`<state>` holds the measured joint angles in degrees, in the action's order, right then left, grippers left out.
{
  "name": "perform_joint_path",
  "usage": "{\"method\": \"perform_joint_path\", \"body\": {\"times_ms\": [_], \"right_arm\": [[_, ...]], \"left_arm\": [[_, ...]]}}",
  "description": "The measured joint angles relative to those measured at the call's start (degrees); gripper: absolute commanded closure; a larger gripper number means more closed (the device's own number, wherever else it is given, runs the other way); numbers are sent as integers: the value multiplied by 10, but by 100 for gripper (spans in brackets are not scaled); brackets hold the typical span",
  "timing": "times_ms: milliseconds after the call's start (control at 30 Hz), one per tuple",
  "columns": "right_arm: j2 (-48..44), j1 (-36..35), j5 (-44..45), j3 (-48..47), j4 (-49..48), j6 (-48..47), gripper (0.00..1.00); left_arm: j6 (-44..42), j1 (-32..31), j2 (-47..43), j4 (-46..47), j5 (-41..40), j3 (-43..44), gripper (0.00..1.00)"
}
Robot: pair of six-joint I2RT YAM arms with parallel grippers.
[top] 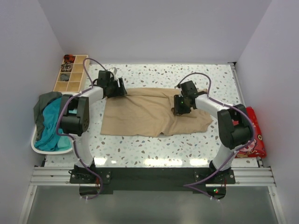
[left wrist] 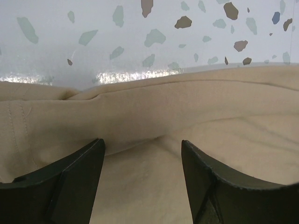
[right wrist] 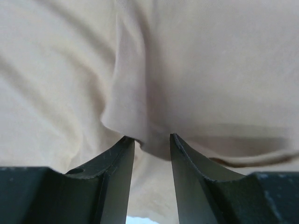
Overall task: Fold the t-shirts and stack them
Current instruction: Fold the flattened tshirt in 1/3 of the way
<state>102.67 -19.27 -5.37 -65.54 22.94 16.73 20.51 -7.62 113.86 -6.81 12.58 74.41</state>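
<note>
A large sandy-beige t-shirt [top: 140, 114] lies spread across the speckled table. My left gripper [top: 119, 88] hovers at its far left corner. In the left wrist view it [left wrist: 141, 142] is open, its dark fingers [left wrist: 70, 179] standing wide apart over the cloth [left wrist: 154, 116] with nothing between them. My right gripper [top: 180, 108] is over the shirt's right part. In the right wrist view its jaws [right wrist: 149, 138] stand narrow on a raised fold of the beige cloth [right wrist: 133, 98]. Teal [top: 50, 126] and dark grey-green [top: 44, 103] t-shirts lie heaped in the basket at the left.
A white plastic basket [top: 49, 150] sits at the table's left edge. A wooden compartment tray [top: 70, 77] with small items stands at the back left. A red patterned packet [top: 253, 135] lies off the right edge. Grey walls close in the table.
</note>
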Motion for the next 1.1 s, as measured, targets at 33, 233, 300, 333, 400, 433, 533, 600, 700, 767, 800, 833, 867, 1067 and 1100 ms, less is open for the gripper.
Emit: {"method": "perform_joint_path", "body": {"times_ms": [33,233,300,333,400,433,533,600,700,767,800,833,867,1067,1100], "right_arm": [[-7,-3,-4,5,2,-1,59],[-40,-5,-19,17,18,-8,59],[-41,-5,-24,21,22,-12,59],[-42,-5,-28,24,28,-13,57],[-48,-6,-29,35,35,-14,57],[-54,-6,-25,40,37,-14,57],[-96,-6,7,57,43,-6,55],[-123,-6,36,57,36,4,55],[-137,0,79,36,22,20,55],[-120,12,95,11,9,30,55],[-104,19,99,-3,0,34,56],[-85,27,103,-17,-8,38,57],[-63,36,104,-32,-17,41,58],[71,78,104,-92,-46,49,59],[85,85,104,-95,-46,49,59]], "left_arm": [[0,0,-3,1,0,-4,28],[0,0,-16,2,-2,-25,29],[0,0,-19,2,-5,-33,29],[0,0,-22,2,-8,-39,29],[0,0,-31,1,-14,-53,29],[0,0,-39,2,-17,-62,29],[2,0,-73,7,-27,-86,28],[7,0,-99,24,-30,-94,27],[16,0,-127,64,-30,-92,27],[19,0,-126,82,-26,-72,27],[21,0,-118,87,-24,-56,27],[21,0,-103,91,-20,-36,27],[21,0,-85,94,-15,-12,28],[29,0,19,106,28,50,29],[29,0,32,103,35,50,29]]}}
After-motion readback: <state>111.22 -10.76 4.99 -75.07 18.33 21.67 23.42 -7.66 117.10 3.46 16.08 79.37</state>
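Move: My right fingers are at the free corner of the folded flap on the t-shirt. The t-shirt's far folded edge is about 13 cm ahead of them and 6 cm to the right, its near hem roughly 13 cm back in line with them. My left hand is low over the flap's left part, with the far folded edge some 4 cm straight ahead; the wooden tray sits about 25 cm to its left and 11 cm farther out. I finish a smoothing stroke, drawing both hands back over the flap some 3 to 4 cm, my right fingers taking its free corner along. Then I lift both clear and swing them forward in a low arc towards the far folded edge, about 12 cm on the right, also sweeping right and turning that wrist roughly 20 degrees clockwise; both come down again with finger gaps unchanged, the left still clear of the cloth. ##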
